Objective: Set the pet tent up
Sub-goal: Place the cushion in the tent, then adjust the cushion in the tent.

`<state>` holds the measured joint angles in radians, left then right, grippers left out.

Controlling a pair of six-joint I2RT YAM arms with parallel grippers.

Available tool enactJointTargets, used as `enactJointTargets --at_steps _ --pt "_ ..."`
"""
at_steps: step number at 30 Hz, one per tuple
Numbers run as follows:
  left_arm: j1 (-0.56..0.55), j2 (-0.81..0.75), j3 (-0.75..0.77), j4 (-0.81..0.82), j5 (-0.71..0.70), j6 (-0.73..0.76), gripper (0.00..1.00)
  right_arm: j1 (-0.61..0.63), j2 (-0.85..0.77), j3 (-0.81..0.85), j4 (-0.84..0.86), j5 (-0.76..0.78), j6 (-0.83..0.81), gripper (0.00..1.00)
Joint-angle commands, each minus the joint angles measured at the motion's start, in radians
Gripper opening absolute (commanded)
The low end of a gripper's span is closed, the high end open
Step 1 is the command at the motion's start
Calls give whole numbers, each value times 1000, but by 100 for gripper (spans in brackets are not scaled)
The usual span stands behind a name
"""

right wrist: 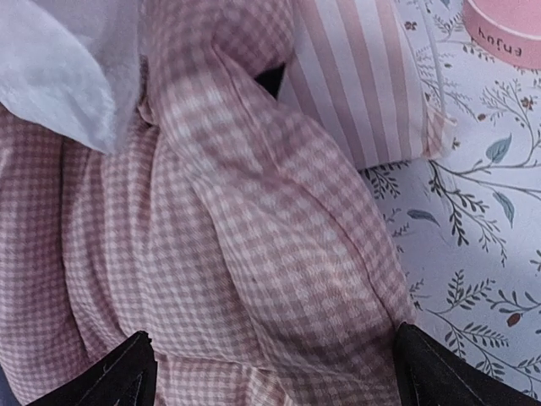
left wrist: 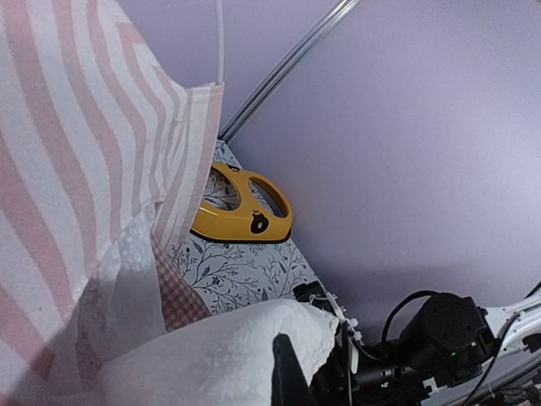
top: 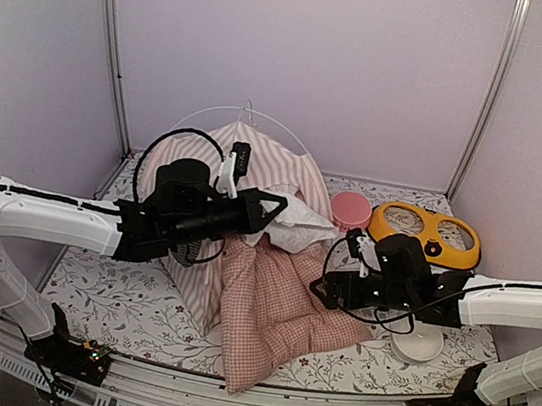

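Observation:
The pet tent point(top: 256, 166), pink-and-white striped, stands half raised at the table's middle, a thin white pole point(top: 203, 113) arching over it. My left gripper point(top: 275, 207) is shut on the tent's white sheer curtain point(top: 300, 229), lifted off the table. In the left wrist view the curtain point(left wrist: 211, 355) wraps over the black finger point(left wrist: 287, 376), beside striped fabric point(left wrist: 76, 169). My right gripper point(top: 324, 289) is open, its fingertips point(right wrist: 118, 376) wide on either side of the pink checked cushion point(right wrist: 254, 254), with nothing pinched. Part of the striped tent point(right wrist: 363, 85) lies just beyond the cushion.
The cushion point(top: 276, 310) sprawls from the tent toward the near edge. A pink round container point(top: 351, 210) and a yellow double-bowl feeder point(top: 426, 233) sit at the back right. A white dish point(top: 417, 345) lies under the right arm. Metal frame posts point(top: 112, 39) flank the back.

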<state>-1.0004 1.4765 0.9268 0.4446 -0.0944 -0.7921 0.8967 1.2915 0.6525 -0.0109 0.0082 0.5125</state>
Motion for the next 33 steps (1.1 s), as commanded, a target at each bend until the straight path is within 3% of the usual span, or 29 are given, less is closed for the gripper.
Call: enactJointTargets --at_steps 1,3,6,8,11,13,19,23,29,33 --pt "-12 30 21 -42 23 25 0 -3 19 -57 3 9 11 99" --pt "-12 33 24 -36 32 31 0 -3 56 -64 22 -2 18 100" --pt "-15 40 31 -24 54 41 0 0 103 -19 22 -38 17 86" --pt "-17 43 32 -19 69 46 0 6 106 23 13 -45 10 64" --pt "-18 44 32 -11 85 52 0 7 78 95 -2 -61 1 20" --pt "-18 45 31 -1 99 56 0 6 59 165 -13 -79 -8 3" --pt "-23 49 25 81 181 69 0 4 23 292 41 -96 4 0" --pt "-29 60 29 184 294 73 0 -3 68 342 81 -15 42 0" --pt "-47 28 29 276 357 70 0 -23 175 282 149 166 104 0" --pt "-48 -7 22 309 366 56 0 -56 245 216 243 134 168 0"
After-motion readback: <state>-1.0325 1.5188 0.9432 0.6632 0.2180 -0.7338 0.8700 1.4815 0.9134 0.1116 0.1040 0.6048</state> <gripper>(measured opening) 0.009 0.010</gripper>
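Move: The cushion lies bunched half in the tent's mouth; its middle is about 8 cm left of the right hand, 2 cm back and 8 cm down, with its right edge close below the open fingers. The tent opening is some 16 cm left and 8 cm ahead of that hand, the white bowl about 20 cm right and 3 cm back. From the left hand, which holds the white flap, the cushion's middle is about 9 cm back, 2 cm right and 24 cm below. The cushion's right edge is pinched by the right hand, which sinks about 5 cm onto it with open fingers, shuts them, hoists it some 17 cm with a slight leftward drift and the fingertips tilting up, then carries it forward while dipping again, towards the tent mouth. The left hand keeps hold of the white flap, drawing it back, right and up, about 8 cm in all, turning some 20 degrees clockwise. ##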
